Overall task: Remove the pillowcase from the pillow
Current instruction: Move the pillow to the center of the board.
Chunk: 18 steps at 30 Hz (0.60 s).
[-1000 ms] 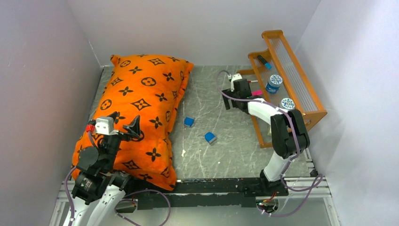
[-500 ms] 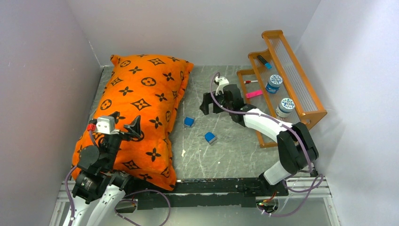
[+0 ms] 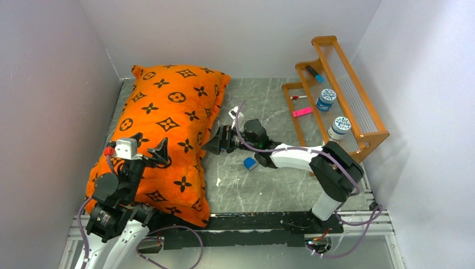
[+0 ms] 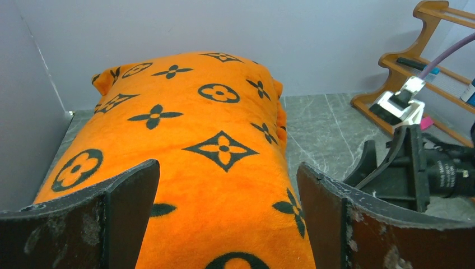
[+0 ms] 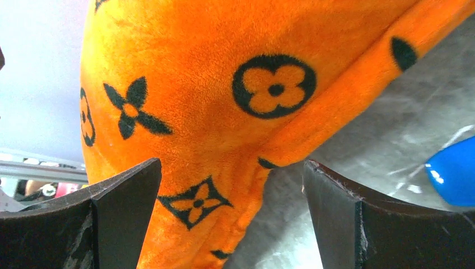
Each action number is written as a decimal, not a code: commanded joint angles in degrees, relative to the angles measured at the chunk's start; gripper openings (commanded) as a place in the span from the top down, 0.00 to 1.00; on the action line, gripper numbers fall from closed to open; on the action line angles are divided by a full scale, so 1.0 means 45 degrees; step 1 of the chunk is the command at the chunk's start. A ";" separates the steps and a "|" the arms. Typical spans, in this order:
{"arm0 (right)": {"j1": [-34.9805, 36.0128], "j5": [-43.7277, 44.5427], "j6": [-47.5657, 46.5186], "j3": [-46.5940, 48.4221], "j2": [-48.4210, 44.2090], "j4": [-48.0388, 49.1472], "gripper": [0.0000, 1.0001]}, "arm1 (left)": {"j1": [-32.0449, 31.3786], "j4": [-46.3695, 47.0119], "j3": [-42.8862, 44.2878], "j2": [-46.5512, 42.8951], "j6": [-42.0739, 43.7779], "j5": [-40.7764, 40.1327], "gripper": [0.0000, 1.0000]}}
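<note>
The orange pillowcase [image 3: 162, 126] with dark flower and circle motifs lies plump on the left half of the table. It covers the pillow fully, so the pillow itself is hidden. My left gripper [image 3: 147, 158] hovers open over the near end of the pillowcase [image 4: 224, 129], its fingers [image 4: 120, 210] spread wide with only orange fabric showing between them. My right gripper [image 3: 215, 140] reaches low from the right and stands open at the pillowcase's right edge. The ruffled orange seam [image 5: 263, 162] sits just ahead of the right gripper [image 5: 232, 218], apart from both fingers.
A blue block [image 3: 250, 163] lies on the grey marble table [image 3: 263, 185] beside the right arm, and shows at the right wrist view's edge [image 5: 453, 179]. A wooden rack [image 3: 364, 120] at the back right holds two jars, a marker and a pink item. Grey walls close in on the left, back and right.
My right arm has swung from the rack leftward and upward across the table to the pillowcase's right edge, staying open. The left arm has not moved.
</note>
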 commanded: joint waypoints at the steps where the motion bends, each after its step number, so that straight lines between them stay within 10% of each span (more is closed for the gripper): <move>1: 0.0516 -0.0139 0.1772 0.0264 0.1083 0.2680 0.00 | -0.0039 0.0538 -0.0070 0.0037 0.0124 0.0328 0.03; 12: 0.1747 -0.0827 0.3481 0.3104 0.5461 0.5051 0.02 | -0.0024 0.0579 -0.0104 -0.0013 0.0169 0.0449 0.03; 18: 0.1822 -0.1191 0.3444 0.4461 0.6897 0.5117 0.40 | -0.0020 0.0596 -0.0115 -0.0060 0.0188 0.0533 0.03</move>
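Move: Just left of the open right hand is the pillow's right flank, about 8 cm left, 1 cm back and some 6 cm lower; the pillow's middle is roughly 22 cm left and 3 cm ahead. One blue block lies about 4 cm ahead and 5 cm right of the hand, another some 6 cm back and 17 cm right, both 14 cm below. From the left hand the flank is about 5 cm ahead, 10 cm right and 20 cm below. Driving left about 11 cm and sinking some 5 cm on the way, the right hand runs its open fingers into the pillow's right flank and pushes it left. Near the end the descent levels off and the fingers begin to close, by roughly a quarter, around a bulge of the orange cover, while the wrist turns some 15 degrees. ##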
